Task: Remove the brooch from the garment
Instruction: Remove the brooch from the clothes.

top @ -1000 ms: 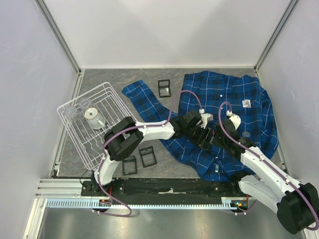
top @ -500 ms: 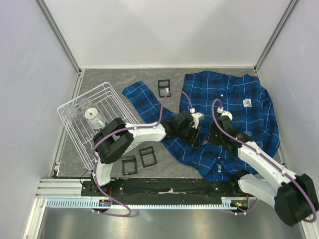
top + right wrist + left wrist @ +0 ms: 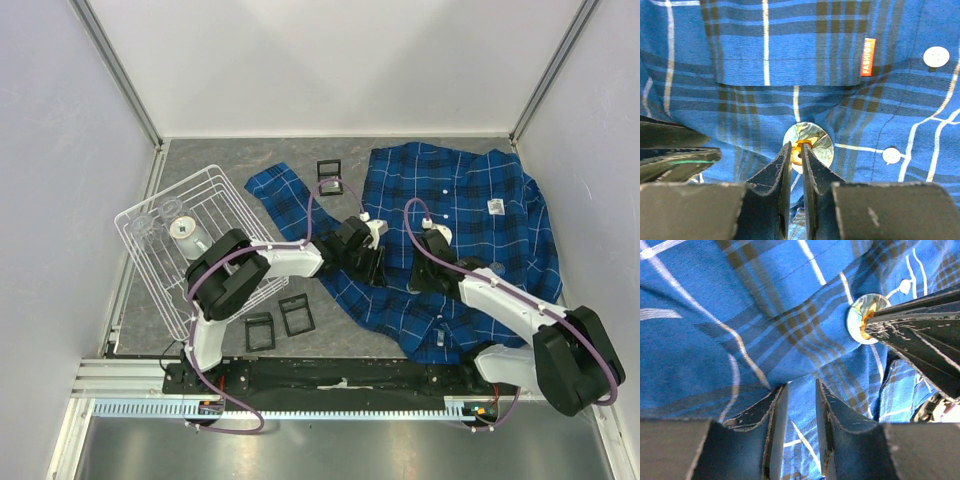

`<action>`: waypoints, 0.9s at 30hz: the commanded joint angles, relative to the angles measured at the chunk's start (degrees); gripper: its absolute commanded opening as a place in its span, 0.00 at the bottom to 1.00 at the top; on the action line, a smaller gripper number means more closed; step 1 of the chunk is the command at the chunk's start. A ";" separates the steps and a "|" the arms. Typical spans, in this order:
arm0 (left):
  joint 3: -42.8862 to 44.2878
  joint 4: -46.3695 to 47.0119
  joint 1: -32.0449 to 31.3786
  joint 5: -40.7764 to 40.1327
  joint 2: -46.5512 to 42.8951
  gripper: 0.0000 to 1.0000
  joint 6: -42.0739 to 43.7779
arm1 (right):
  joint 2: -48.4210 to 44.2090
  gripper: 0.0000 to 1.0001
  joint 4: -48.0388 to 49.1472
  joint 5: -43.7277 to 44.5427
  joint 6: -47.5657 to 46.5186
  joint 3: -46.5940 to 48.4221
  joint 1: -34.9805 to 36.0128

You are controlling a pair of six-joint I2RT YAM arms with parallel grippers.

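Observation:
The garment (image 3: 470, 200), a blue plaid shirt, lies spread over the right half of the table. The brooch (image 3: 817, 139) is a round, pale disc with an orange centre, pinned just below the pocket seam; it also shows in the left wrist view (image 3: 859, 316). My right gripper (image 3: 796, 146) (image 3: 420, 268) is shut on the brooch's orange centre. The right fingers (image 3: 912, 327) reach in from the right in the left wrist view. My left gripper (image 3: 801, 385) (image 3: 372, 262) sits just left of the brooch, pinching a fold of shirt cloth between its narrow jaws.
A white wire rack (image 3: 150, 270) holding a cup (image 3: 186, 232) stands at the left. Black square frames lie near the back (image 3: 329, 176) and near the front (image 3: 297, 313) (image 3: 260, 332). A shirt sleeve (image 3: 285, 200) stretches toward the rack. The shirt's small white buttons (image 3: 936, 56) lie to the right of the brooch.
Both grippers have moved left across the shirt and slightly farther apart. Both jaws have narrowed, the right ones closing on the brooch's centre, the left ones on the cloth.

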 commanded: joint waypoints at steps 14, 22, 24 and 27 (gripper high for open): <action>-3.41 1.71 2.50 1.49 -0.15 0.37 -1.27 | 1.98 0.47 2.97 -0.33 -2.37 2.52 1.69; -3.76 1.36 2.50 1.40 -1.03 0.37 -0.92 | 6.11 0.57 2.18 3.88 -2.11 3.04 4.50; -3.67 1.27 2.59 1.32 -1.30 0.37 -0.66 | 7.07 0.60 1.21 6.34 -2.03 3.39 5.73; -3.41 1.10 2.59 1.58 -1.30 0.38 -0.66 | 9.00 0.63 0.60 8.37 -1.68 3.92 6.52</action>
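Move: The brooch is almost under the right fingertips: about 1 cm ahead, 1 cm to the right and roughly 2 cm below the right hand. From that hand, the red FASHION tag lies some 7 cm ahead and 5 cm right, and the nearest shirt button about 7 cm right, level with the hand. From the left hand, the brooch is roughly 8 cm to the right, 3 cm back and a little lower. Spread the right fingers from nearly shut to well over half open above the brooch, easing slightly right, then about 2 cm left, and sink about 1 cm so that the tips come down either side of its middle. Meanwhile drag the cloth under the left fingertips some 2 cm forward and left, dipping a little, then hold there with that grip's opening unchanged. ##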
